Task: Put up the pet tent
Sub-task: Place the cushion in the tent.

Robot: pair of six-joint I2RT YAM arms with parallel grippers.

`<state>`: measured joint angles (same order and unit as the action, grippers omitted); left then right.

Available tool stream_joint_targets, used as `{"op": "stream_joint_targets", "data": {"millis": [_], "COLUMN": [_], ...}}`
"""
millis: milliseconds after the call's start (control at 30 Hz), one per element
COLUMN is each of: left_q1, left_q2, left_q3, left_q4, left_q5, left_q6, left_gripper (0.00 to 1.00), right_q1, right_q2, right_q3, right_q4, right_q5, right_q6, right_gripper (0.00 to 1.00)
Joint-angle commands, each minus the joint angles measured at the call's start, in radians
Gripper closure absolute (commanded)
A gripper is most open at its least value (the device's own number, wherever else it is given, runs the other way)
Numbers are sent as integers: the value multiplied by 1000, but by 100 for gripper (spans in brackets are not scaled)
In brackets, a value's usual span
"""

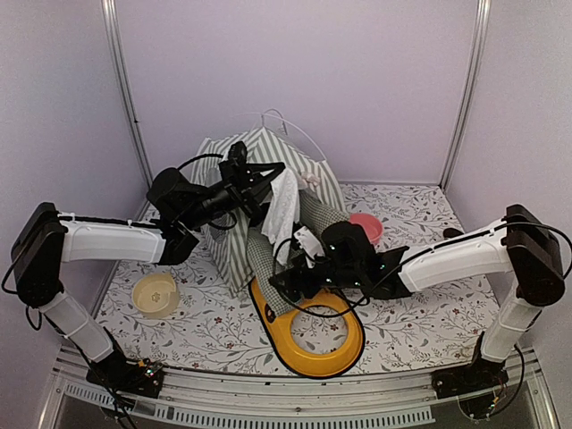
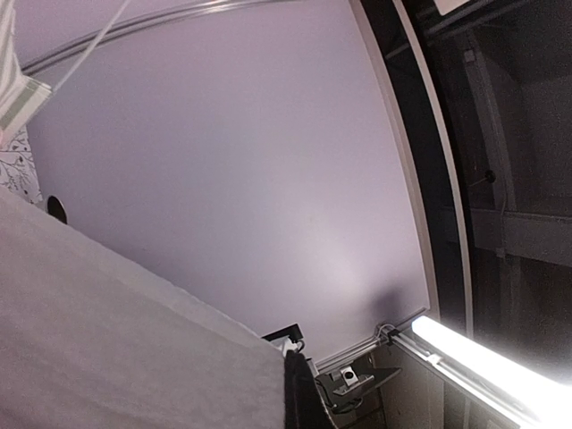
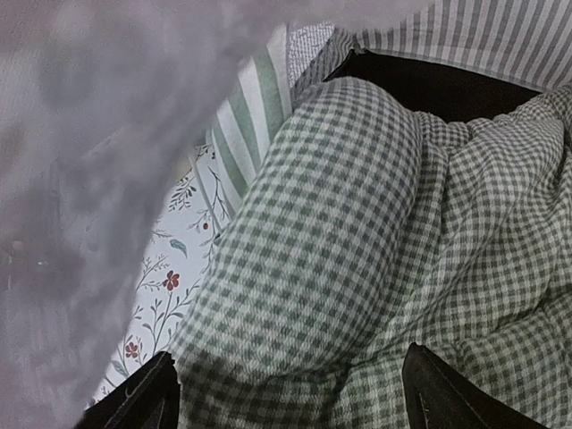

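Note:
The pet tent (image 1: 228, 165), green-and-white striped, stands at the back middle with a thin white pole (image 1: 302, 131) arching over it. My left gripper (image 1: 261, 186) is shut on the tent's white mesh door flap (image 1: 284, 207) and holds it up beside the opening. In the left wrist view that white fabric (image 2: 116, 340) fills the lower left beside one dark finger (image 2: 308, 398). A green-checked cushion (image 1: 264, 255) spills out of the tent's front. My right gripper (image 3: 295, 402) is open, its fingers astride a bulge of the cushion (image 3: 340, 232). Striped tent cloth (image 3: 255, 98) lies behind it.
A yellow bowl stand with a black rim (image 1: 313, 344) lies in front of the tent under the right arm. A pink bowl (image 1: 368, 225) sits to the tent's right and a cream bowl (image 1: 155, 293) at the front left. The floral mat (image 1: 411, 331) covers the table.

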<state>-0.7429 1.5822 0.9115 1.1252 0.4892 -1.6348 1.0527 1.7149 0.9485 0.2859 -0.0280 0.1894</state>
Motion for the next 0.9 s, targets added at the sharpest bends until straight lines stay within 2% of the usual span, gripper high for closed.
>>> {"op": "stream_joint_targets", "data": {"millis": [0, 333, 467, 567, 733, 867], "left_q1": [-6, -7, -7, -7, -6, -4], "left_q2": [-1, -7, -7, -7, -9, -9], "left_q3": [14, 25, 23, 23, 14, 4], "left_q4": [67, 34, 33, 35, 43, 60], "left_q5": [21, 22, 26, 28, 28, 28], "left_q6": [2, 6, 4, 4, 1, -8], "left_gripper": [100, 100, 100, 100, 100, 100], "right_q1": [0, -3, -10, -18, -54, -66], "right_q2": [42, 129, 139, 144, 146, 143], "right_q3": [77, 157, 168, 177, 180, 193], "right_q4": [-4, -90, -96, -106, -110, -111], "right_q5": [35, 16, 14, 16, -38, -62], "right_q6": [-22, -21, -5, 3, 34, 41], "right_gripper": [12, 12, 18, 30, 63, 84]}}
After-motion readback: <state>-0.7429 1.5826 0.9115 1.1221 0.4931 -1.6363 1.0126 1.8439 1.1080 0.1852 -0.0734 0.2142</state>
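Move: The cushion's near-left fold lies right by the open right gripper: about 2 cm ahead, 2 cm left and 3 cm below. The cushion's middle is some 7 cm ahead and 4 cm right of that hand, and the yellow stand's middle about 6 cm right, level fore and aft, 12 cm down. The white flap hangs roughly 5 cm ahead and 12 cm above. From the left gripper the fold is some 4 cm back, 3 cm left, 26 cm down. Lift the open right gripper a touch as you shift it about 2 cm forward and 2 cm left over the cushion's near-left fold, then lower it roughly 3 cm onto the cloth and draw the fingers most of the way shut to pinch the fold. Keep the left gripper still, holding the white flap up out of the way. ##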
